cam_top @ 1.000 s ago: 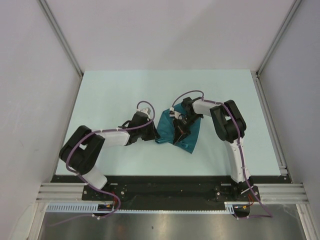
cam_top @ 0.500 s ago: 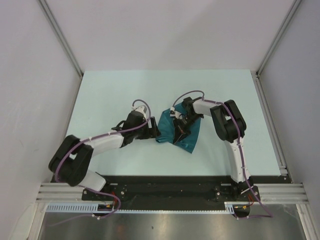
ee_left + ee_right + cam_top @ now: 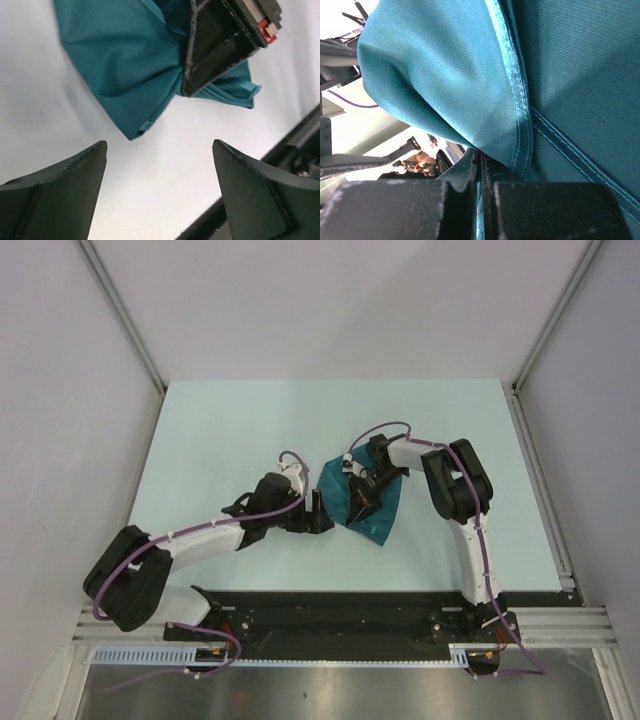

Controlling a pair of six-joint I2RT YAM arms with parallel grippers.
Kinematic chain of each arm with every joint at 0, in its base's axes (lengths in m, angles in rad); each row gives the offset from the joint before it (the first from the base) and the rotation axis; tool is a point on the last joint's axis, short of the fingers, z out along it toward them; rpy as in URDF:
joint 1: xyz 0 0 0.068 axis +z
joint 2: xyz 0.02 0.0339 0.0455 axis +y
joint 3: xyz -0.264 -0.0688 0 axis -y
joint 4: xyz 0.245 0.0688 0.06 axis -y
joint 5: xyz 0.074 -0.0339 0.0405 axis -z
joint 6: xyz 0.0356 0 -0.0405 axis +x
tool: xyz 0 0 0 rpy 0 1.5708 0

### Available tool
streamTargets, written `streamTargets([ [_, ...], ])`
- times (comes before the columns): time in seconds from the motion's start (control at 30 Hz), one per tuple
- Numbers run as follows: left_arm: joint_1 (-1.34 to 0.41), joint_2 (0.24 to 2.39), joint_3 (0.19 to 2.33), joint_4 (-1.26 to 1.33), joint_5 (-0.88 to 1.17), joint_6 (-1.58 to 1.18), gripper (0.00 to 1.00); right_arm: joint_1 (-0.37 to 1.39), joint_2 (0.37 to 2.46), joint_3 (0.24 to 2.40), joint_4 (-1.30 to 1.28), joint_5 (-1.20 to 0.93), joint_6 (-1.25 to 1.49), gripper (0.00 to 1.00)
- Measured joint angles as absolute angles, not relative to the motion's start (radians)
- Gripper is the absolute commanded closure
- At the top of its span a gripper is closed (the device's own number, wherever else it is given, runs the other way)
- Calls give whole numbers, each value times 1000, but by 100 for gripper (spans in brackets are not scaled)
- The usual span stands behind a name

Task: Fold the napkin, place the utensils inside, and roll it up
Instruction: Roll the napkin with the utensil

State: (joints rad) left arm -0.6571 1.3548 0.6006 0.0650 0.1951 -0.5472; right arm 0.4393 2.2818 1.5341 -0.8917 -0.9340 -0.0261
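The dark teal napkin (image 3: 335, 485) lies bunched in the middle of the pale table. My right gripper (image 3: 358, 502) rests on top of it and is shut on a fold of the cloth (image 3: 445, 75), which shows as a thin teal strip between its jaws (image 3: 481, 167). My left gripper (image 3: 318, 516) is open just left of the napkin's near corner. In the left wrist view its fingers (image 3: 159, 145) straddle bare table, the napkin's corner (image 3: 134, 131) lies just ahead of them, and the right gripper's fingers (image 3: 215, 50) press on the cloth. The utensils are out of view.
The pale table (image 3: 220, 430) is closed in by white walls with aluminium posts at left, back and right. A black rail (image 3: 350, 605) runs along the near edge and holds both arm bases. It also appears at the lower right as the dark rail (image 3: 300, 145).
My left gripper has opened wide, letting go of the napkin's left edge, and has risen. The right gripper has kept its grip and place.
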Motion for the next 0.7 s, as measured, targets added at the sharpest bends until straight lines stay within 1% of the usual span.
streamTargets([
  [0.2,-657,1398,601,100,281,-614,9,437,2282,1534,-890,-934,-23,100],
  [0.43,-661,1527,617,153,410,-678,8,436,2282,1534,-886,-934,-17,100],
  [0.7,-665,1575,644,269,441,-739,8,434,2282,1534,-883,-934,-11,100],
])
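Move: The napkin's loose near-left corner lies roughly 3 cm ahead, 3 cm to the right of and 5 cm below the open left hand. The right gripper's shut fingertips, on the fold, are about 8 cm to the left hand's right, 1 cm ahead and 4 cm lower; the napkin's near-right corner is some 16 cm right, 5 cm back and 5 cm below. From the right hand, the loose corner lies about 5 cm left, 2 cm ahead and 1 cm down. The left gripper's forward finger comes in under the napkin's loose near-left corner, its jaws staying wide open. The hand travels about 5 cm right, first also drawing back and sinking some 2 cm, then easing forward and up a little, while the wrist rolls that finger down and swings the fingertips clockwise, each by roughly 15 degrees. The right hand stays put, shut, keeping its hold on the fold. ##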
